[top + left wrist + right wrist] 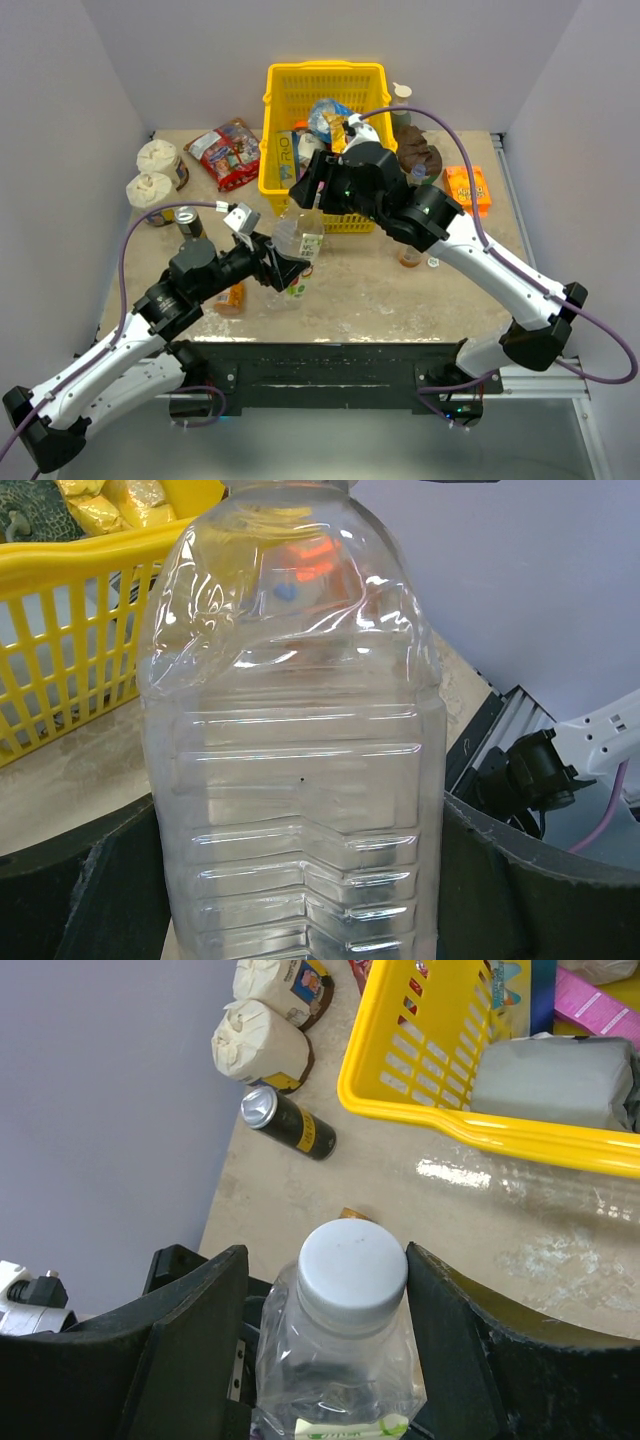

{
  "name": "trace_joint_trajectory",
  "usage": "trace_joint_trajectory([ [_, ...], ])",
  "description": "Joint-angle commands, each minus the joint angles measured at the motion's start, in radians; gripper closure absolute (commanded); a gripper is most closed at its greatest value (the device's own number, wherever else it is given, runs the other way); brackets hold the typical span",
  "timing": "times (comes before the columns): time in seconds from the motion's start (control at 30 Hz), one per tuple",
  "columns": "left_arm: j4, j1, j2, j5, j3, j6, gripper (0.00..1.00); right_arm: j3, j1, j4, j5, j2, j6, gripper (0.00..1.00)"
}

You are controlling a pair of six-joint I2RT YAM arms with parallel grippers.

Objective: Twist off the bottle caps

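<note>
A clear bottle [298,243] is held up in the air in front of the basket, with a green-and-white label low on it. My left gripper [281,266] is shut on the bottle's ribbed body [300,780], and both dark fingers [80,890] press its sides. The white cap [352,1265] sits on the bottle's neck. My right gripper [325,1290] hangs over it from above, open around the cap. Its right finger [450,1320] touches the cap's edge, while a gap shows at the left finger [200,1330]. In the top view the right gripper [312,192] hides the cap.
The yellow basket [325,72] full of packets stands just behind the bottle. A dark can [290,1123] and two crinkled white tubs [157,157] lie at the left. A small orange bottle [232,297] lies by my left arm; an orange packet [467,187] is at the right.
</note>
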Motion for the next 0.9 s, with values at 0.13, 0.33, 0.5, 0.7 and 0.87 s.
trace_joint_trajectory([
  [0.13, 0.087, -0.023, 0.003, 0.016, 0.002, 0.025, 0.75, 0.04, 0.005, 0.027, -0.001, 0.006, -0.01, 0.37],
  [0.33, 0.091, -0.024, 0.006, 0.019, 0.006, 0.017, 0.75, 0.012, 0.005, 0.044, 0.001, -0.005, -0.018, 0.52],
  [0.5, 0.177, -0.024, -0.006, 0.057, -0.023, -0.019, 0.75, -0.02, -0.008, 0.077, -0.019, -0.03, -0.078, 0.62],
  [0.7, 0.254, -0.023, 0.006, 0.172, -0.037, -0.029, 0.74, -0.152, -0.129, 0.229, -0.289, -0.117, -0.168, 0.7],
  [0.87, 0.304, 0.003, -0.004, 0.27, -0.063, -0.047, 0.75, -0.197, -0.236, 0.272, -0.516, -0.158, -0.286, 0.7],
])
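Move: The white cap sits practically between the right gripper's fingers, about 1 cm ahead. It tops the clear bottle in the left gripper, some 9 cm ahead of the left hand and 10 cm above it. From the right hand, the yellow basket's middle lies roughly 23 cm ahead, 5 cm right and 22 cm lower. The small orange bottle lies about 17 cm left of the left hand, 3 cm back and 20 cm lower. Close the right gripper until its fingers pinch the white cap from both sides, holding that hand nearly still. Then, cap gripped, swing it about 3 cm to the right, turning counter-clockwise some 10 degrees. Keep the left grip on the bottle body and carry it slightly right and back, turning clockwise a little. ##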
